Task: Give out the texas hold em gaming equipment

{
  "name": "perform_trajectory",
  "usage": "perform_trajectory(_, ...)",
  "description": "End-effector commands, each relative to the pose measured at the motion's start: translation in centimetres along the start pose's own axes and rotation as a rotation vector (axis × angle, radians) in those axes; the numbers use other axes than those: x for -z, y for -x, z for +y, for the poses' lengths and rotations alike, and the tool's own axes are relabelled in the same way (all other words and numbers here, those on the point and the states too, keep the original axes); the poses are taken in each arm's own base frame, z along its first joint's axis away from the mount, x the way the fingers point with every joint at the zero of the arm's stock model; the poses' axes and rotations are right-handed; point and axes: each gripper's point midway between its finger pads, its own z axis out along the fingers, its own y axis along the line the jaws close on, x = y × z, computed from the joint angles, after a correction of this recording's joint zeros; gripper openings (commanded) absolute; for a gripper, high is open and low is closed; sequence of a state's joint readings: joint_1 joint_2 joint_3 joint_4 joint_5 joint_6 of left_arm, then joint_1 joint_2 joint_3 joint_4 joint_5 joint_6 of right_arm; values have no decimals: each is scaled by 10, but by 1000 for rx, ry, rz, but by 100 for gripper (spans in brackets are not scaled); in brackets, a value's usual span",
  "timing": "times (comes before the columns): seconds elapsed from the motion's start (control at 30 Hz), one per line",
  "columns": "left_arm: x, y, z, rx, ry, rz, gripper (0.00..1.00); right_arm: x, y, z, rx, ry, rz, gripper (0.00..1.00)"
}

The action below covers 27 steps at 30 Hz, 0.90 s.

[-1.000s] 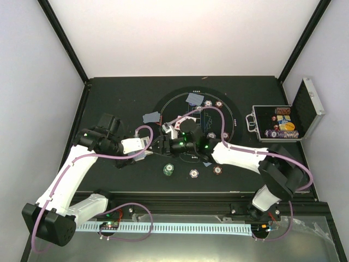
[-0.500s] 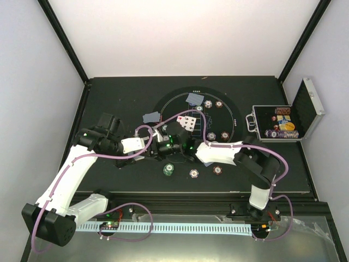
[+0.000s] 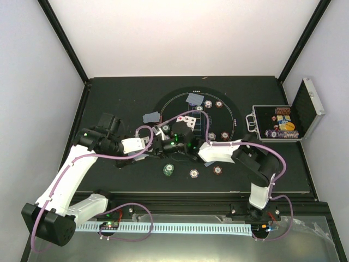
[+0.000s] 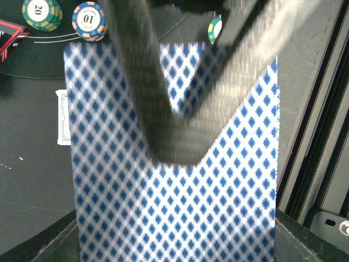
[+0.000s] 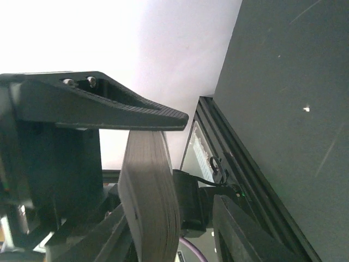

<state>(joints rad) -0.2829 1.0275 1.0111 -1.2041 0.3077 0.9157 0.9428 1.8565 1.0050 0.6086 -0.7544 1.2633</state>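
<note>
My left gripper [image 3: 143, 146] is shut on a deck of cards with blue-patterned backs [image 4: 218, 207], which fills the left wrist view. My right gripper [image 3: 156, 144] has come up against it. Blurred dark fingers [image 4: 147, 98] lie over the top card. In the right wrist view the deck's edge [image 5: 150, 191] stands between my right gripper's [image 5: 202, 164] jaws. The upper finger [image 5: 109, 101], my left gripper's, touches the deck's end and the lower finger [image 5: 245, 229] stands apart from it. Chips lie near the front: green [image 3: 168, 170], white [image 3: 193, 173], brown-red [image 3: 217, 170].
The round black mat [image 3: 229, 112] carries face-down cards [image 3: 194, 99], face-up cards [image 3: 186, 120] and several chips [image 3: 211, 136]. Another card pair [image 3: 151, 117] lies at its left. The open silver case [image 3: 281, 123] stands at the right. A black rail [image 3: 191, 197] runs along the near edge.
My right arm has shifted slightly left at the deck in my left gripper, and its jaws have narrowed. The left arm has stayed still.
</note>
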Motion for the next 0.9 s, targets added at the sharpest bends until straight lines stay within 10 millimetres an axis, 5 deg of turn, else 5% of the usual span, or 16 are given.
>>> perform_trajectory(0.0, 13, 10, 4, -19, 30, -38, 2, 22, 3, -19, -24, -51, -31, 35)
perform_trajectory(0.37, 13, 9, 4, -17, 33, -33, 2, 38, 10, 1, 21, -51, -63, 2)
perform_trajectory(0.7, 10, 8, 4, -13, 29, -26, 2, 68, 22, 11, 70, -82, -98, 1)
perform_trajectory(0.87, 11, 7, 4, -16, 32, -23, 2, 108, 46, -9, 168, -284, -103, 1)
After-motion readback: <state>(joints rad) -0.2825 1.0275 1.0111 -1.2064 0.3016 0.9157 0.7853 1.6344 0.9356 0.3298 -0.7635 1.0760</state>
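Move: The top card of the deck that my left hand holds is already between the open fingers of my right hand: one finger is over the deck and one under, with the deck's middle about 3 cm left of my right hand point and 1 cm below. From my left hand, the deck's middle is some 2 cm to the right. About 15 cm below my right hand, the green chip stack lies 11 cm back and 6 right, the face-down pair 14 ahead and 2 left, and the face-up cards 12 ahead and 15 right. My right hand closes its fingers fully while easing right and about 2 cm up, drawing the top card over the deck's free right edge and pinching it. Then, fingers shut, I pull it away faster to the right and forward, about 7 cm right and 4 forward overall. My left hand stays in place and keeps its grip on the deck. ##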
